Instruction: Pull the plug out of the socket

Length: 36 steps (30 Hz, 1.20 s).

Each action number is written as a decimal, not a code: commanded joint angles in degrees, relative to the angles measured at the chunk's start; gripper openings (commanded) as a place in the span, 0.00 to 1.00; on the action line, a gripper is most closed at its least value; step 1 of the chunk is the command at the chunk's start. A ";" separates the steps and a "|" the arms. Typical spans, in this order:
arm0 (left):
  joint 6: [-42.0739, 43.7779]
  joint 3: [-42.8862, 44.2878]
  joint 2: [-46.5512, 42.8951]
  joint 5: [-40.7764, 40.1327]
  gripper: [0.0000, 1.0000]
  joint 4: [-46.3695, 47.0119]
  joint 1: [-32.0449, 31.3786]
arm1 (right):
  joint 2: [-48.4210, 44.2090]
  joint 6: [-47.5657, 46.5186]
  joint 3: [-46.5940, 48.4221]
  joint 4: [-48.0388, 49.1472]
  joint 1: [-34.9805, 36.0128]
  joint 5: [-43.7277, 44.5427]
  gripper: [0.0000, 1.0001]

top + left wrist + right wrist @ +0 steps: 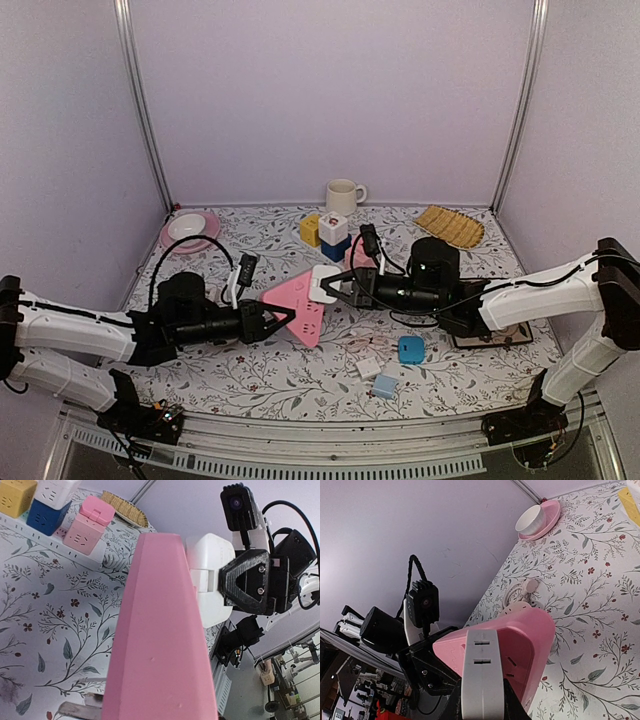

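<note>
The pink socket (298, 308) is a flat wedge-shaped power strip held up off the table between the two arms. My left gripper (281, 319) is shut on its near end; in the left wrist view the socket (160, 645) fills the middle and hides my own fingers. A white plug (325, 283) sits against the socket's far face. My right gripper (337, 288) is shut on it, its black fingers (252, 582) clamping the plug (212, 575). In the right wrist view the plug (481, 675) stands between my fingertips in front of the socket (522, 635).
At the back stand a cream mug (345, 195), a pink plate with a white bowl (190, 230), yellow, white-on-blue and pink cube sockets (334, 236) and a woven mat (450, 226). A blue adapter (411, 349) and two small plugs (376, 377) lie near the front.
</note>
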 commanded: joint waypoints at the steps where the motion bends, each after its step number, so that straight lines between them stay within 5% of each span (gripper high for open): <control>1: -0.06 -1.90 -1.17 -2.41 0.00 3.44 2.05 | -2.42 -1.17 0.91 7.88 1.65 -11.68 0.04; 26: -1.66 -3.81 -1.70 -0.30 0.00 6.49 4.79 | -4.32 1.53 -3.38 23.14 1.65 -18.67 0.03; 31: -1.31 -2.05 -1.40 -2.05 0.00 2.77 4.92 | -4.30 1.37 -3.48 21.63 1.65 -17.85 0.04; 36: -2.36 3.58 -0.88 -10.46 0.00 -11.60 7.24 | -4.29 -0.27 -2.88 11.87 1.64 -14.20 0.03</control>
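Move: The white plug in the right hand sits against the pink socket held by the left. The socket's middle is about 8 cm left of the right hand, 2 cm back and 3 cm lower; from the left hand, the plug is some 8 cm right, 3 cm ahead and 4 cm higher. Roughly 20 cm below the right hand, the white block lies 8 cm back and 7 cm right, the blue block 3 cm back and 17 cm right. Plug and socket, still gripped by the right and left hands, are first carried up together some 3–4 cm and slightly back, the right fingertips tilting up. Then the hands part: the right draws the plug farther back and up, about 5 cm back in all this stretch, turning counter-clockwise, while the left takes the socket down, forward and a little left, away from the plug. ##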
